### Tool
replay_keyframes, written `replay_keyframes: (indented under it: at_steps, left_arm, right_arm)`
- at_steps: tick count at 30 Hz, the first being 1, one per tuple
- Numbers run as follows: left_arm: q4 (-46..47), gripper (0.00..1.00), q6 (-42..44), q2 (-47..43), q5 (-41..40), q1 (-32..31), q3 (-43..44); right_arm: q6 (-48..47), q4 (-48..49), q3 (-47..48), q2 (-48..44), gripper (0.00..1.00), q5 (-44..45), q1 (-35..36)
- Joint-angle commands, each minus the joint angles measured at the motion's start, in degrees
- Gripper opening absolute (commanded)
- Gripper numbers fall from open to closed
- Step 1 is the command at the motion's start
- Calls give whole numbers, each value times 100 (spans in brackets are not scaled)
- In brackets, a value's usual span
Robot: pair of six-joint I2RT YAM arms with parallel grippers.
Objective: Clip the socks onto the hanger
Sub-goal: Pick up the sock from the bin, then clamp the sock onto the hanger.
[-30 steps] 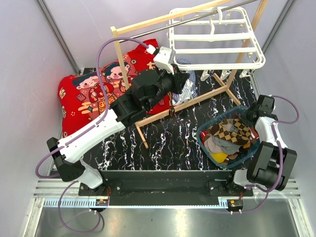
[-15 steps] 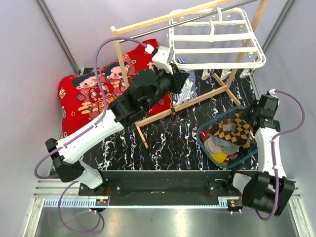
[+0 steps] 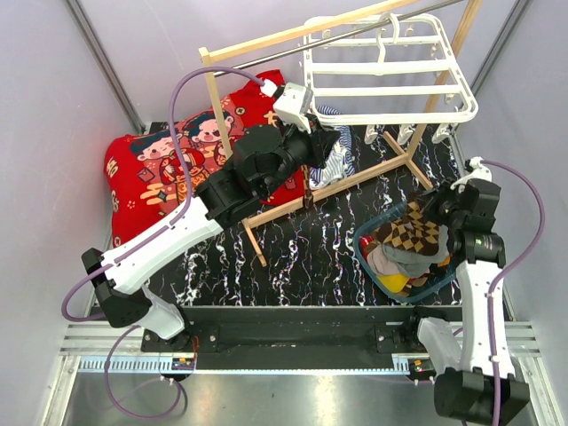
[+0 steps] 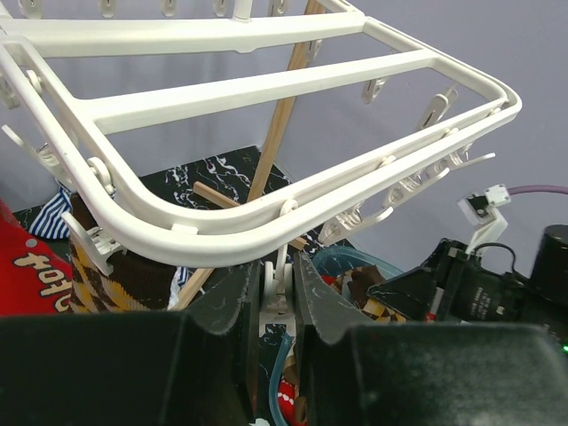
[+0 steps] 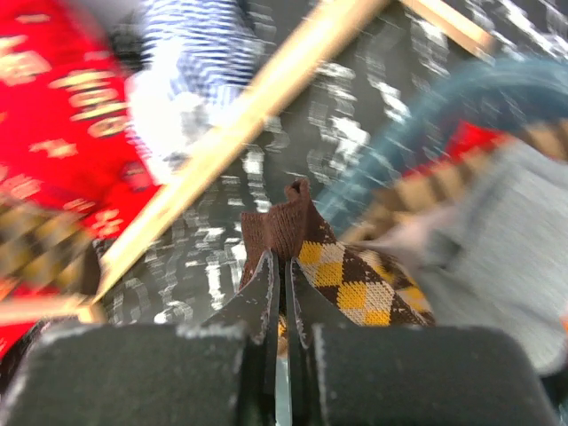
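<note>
The white grid hanger (image 3: 390, 80) hangs from the wooden rack. Seen from the left wrist, its frame (image 4: 266, 106) spans the view just above my fingers. My left gripper (image 4: 275, 275) is under the hanger's near rim, shut on a dangling clip peg (image 4: 277, 293). My right gripper (image 5: 282, 266) is shut on the brown cuff of a checkered sock (image 5: 355, 280). From above, that gripper (image 3: 435, 209) holds the sock (image 3: 410, 232) raised over the blue basket (image 3: 362, 253). More socks, grey and checkered, lie in the basket (image 3: 399, 266).
The light wooden pole rack (image 3: 355, 177) crosses the table between my arms. A blue-and-white striped cloth (image 3: 335, 160) lies on the table below my left gripper (image 3: 342, 142). A red printed cushion (image 3: 169, 169) lies at the back left. Grey walls close in both sides.
My right gripper has closed on the checkered sock, and the arm has swung up and left, pulling it out of the basket. The left arm has not moved.
</note>
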Motion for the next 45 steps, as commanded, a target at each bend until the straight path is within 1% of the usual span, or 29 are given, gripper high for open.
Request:
replay_keyframes:
  at_steps: [1, 6, 7, 10, 13, 19, 21, 30, 37, 45]
  left_arm:
    - [181, 14, -36, -233, 178, -7, 174]
    - [242, 14, -212, -215, 292, -7, 191]
    - [268, 14, -247, -215, 327, -7, 191]
    - [321, 14, -361, -198, 458, -7, 235]
    - [383, 14, -458, -198, 564, -7, 235]
    - [541, 14, -634, -215, 705, -7, 174]
    - [559, 14, -669, -206, 723, -7, 183]
    - [568, 14, -792, -162, 810, -7, 200]
    - [550, 14, -845, -127, 881, -7, 183]
    - [515, 15, -863, -101, 916, -7, 191]
  right_arm:
    - [-399, 730, 237, -453, 0, -1440, 215]
    - [-268, 1943, 0, -735, 1, -2497, 478]
    - [-119, 2328, -70, -744, 1, -2856, 496]
    - [276, 3014, -158, -691, 0, -3419, 558]
    - [725, 3884, -211, -612, 0, -3798, 610]
    - [1332, 4896, -124, -323, 0, -4159, 742]
    - [1481, 5073, -71, -209, 0, -4239, 821]
    - [1526, 5504, 131, 126, 0, -4099, 1375]
    - [1569, 5732, 228, 275, 0, -3897, 1568]
    - [1701, 5996, 395, 460, 0, -3861, 1692]
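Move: The clip the left fingers still hold on the hanger is about 24 cm to the left of the right hand, 2 cm ahead and 20 cm above. The already hung brown sock is some 4 cm farther out than that clip, 5 cm left of it and 10 cm lower; the next empty clip is 8 cm to its right, about level with it. The bin's middle is 20 cm below the right hand, 5 cm right and 3 cm back. From the left hand, the gripped sock cuff lies 24 cm right, 2 cm back and 20 cm below. Keep the right fingers shut on the checkered sock's cuff and carry it up and left, about 18 cm each way, out over the bin's left side to the clip in the left gripper, slowing near the end. Meanwhile swing the right fingers counter-clockwise and tip them up, some 70 degrees in all. Ease the left gripper, still pinching the clip, about 3 cm right, back and up. ##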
